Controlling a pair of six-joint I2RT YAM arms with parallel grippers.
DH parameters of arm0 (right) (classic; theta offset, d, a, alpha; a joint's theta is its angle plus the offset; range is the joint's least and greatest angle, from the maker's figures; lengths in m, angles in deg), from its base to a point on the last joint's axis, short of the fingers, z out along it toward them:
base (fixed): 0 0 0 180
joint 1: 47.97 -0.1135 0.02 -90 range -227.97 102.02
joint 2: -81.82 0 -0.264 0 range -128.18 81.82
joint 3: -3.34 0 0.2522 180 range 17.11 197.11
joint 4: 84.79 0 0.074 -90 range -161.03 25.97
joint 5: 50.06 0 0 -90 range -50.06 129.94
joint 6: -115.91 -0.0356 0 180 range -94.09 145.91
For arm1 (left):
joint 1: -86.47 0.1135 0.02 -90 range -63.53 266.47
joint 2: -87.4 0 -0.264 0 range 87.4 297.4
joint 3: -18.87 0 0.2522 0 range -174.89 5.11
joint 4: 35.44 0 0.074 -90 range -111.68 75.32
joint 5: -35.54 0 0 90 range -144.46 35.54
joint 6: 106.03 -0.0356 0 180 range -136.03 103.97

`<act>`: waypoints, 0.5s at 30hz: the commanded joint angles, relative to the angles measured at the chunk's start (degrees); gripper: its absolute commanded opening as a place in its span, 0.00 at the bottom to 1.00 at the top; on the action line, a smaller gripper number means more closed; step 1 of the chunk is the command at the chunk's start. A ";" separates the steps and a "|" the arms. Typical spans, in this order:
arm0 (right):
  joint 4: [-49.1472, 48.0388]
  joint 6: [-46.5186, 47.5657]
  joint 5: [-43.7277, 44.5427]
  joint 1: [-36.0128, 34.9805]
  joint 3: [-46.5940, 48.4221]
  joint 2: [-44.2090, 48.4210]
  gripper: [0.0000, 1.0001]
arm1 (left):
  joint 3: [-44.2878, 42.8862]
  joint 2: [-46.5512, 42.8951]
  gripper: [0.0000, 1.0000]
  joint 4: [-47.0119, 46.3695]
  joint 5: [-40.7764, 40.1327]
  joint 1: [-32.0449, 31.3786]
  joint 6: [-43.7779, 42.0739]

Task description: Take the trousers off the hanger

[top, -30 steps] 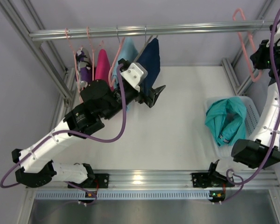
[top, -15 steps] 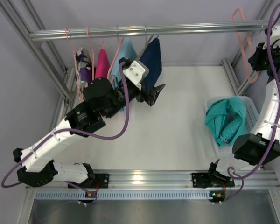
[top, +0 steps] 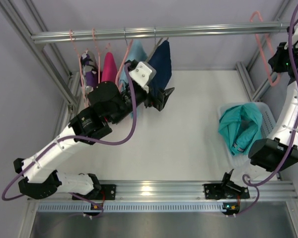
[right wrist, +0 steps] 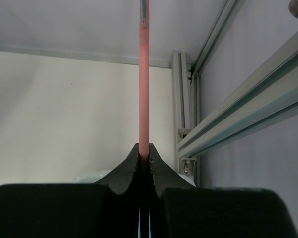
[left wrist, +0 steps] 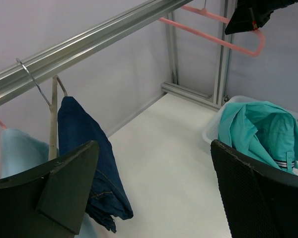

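Note:
The teal trousers [top: 241, 126] lie crumpled in a white basket [top: 222, 110] at the right, off the hanger; they also show in the left wrist view [left wrist: 260, 129]. My right gripper [top: 284, 57] is shut on the salmon-pink hanger [top: 264, 49], which is bare and held high at the rail's right end. In the right wrist view the jaws [right wrist: 144, 151] pinch its pink bar [right wrist: 144, 89]. The hanger also shows in the left wrist view [left wrist: 213, 37]. My left gripper [top: 163, 98] is open and empty [left wrist: 154, 146], just right of the navy garment [top: 161, 64].
A metal rail [top: 164, 32] spans the back. It carries a grey hanger with the navy garment [left wrist: 87, 144], a sky-blue garment [top: 136, 52], a magenta garment [top: 109, 69] and a purple one [top: 89, 77]. Frame posts stand at the back right [top: 248, 79].
My left gripper has barely moved. My right gripper has shifted a little with the pink hanger, still shut on it.

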 commanded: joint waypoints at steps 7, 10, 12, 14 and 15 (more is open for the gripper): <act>6.35 2.25 -0.81 1.36 9.66 -3.33 0.06 | -1.32 -0.03 0.99 -0.46 0.84 0.93 2.64; 6.62 2.60 -0.90 1.54 9.58 -2.98 0.27 | -1.15 -0.03 0.99 -0.46 0.84 1.10 2.99; 6.79 2.78 -1.52 1.89 9.57 -2.37 0.41 | -1.41 -0.11 0.99 -0.29 1.02 1.28 3.52; 7.32 3.13 -2.65 2.24 9.57 -1.23 0.61 | -2.19 -0.03 0.99 0.50 1.37 1.72 4.22; 7.50 3.22 -2.83 2.59 9.31 -0.70 0.72 | -2.64 -0.03 0.99 0.77 1.98 2.15 5.01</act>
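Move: The empty pink hanger, its hook on the rail, is pinched near its close end by the right gripper; its middle lies about 11 cm straight ahead and some 2 cm above that hand. The rail crosses about 12 cm straight ahead and 10 cm up. The teal trousers lie in the basket about 38 cm below, 8 cm back and 5 cm left. From the left hand the hanger is roughly 29 cm ahead, 44 cm right and 6 cm lower. Hold the right gripper where it is at the near end of the pink hanger, straying no more than about half a centimetre and letting the wrist tip just a few degrees downward. Then spread its shut fingers to roughly two thirds open, one to each side of the pink bar, so that their pinch on the hanger ends. ##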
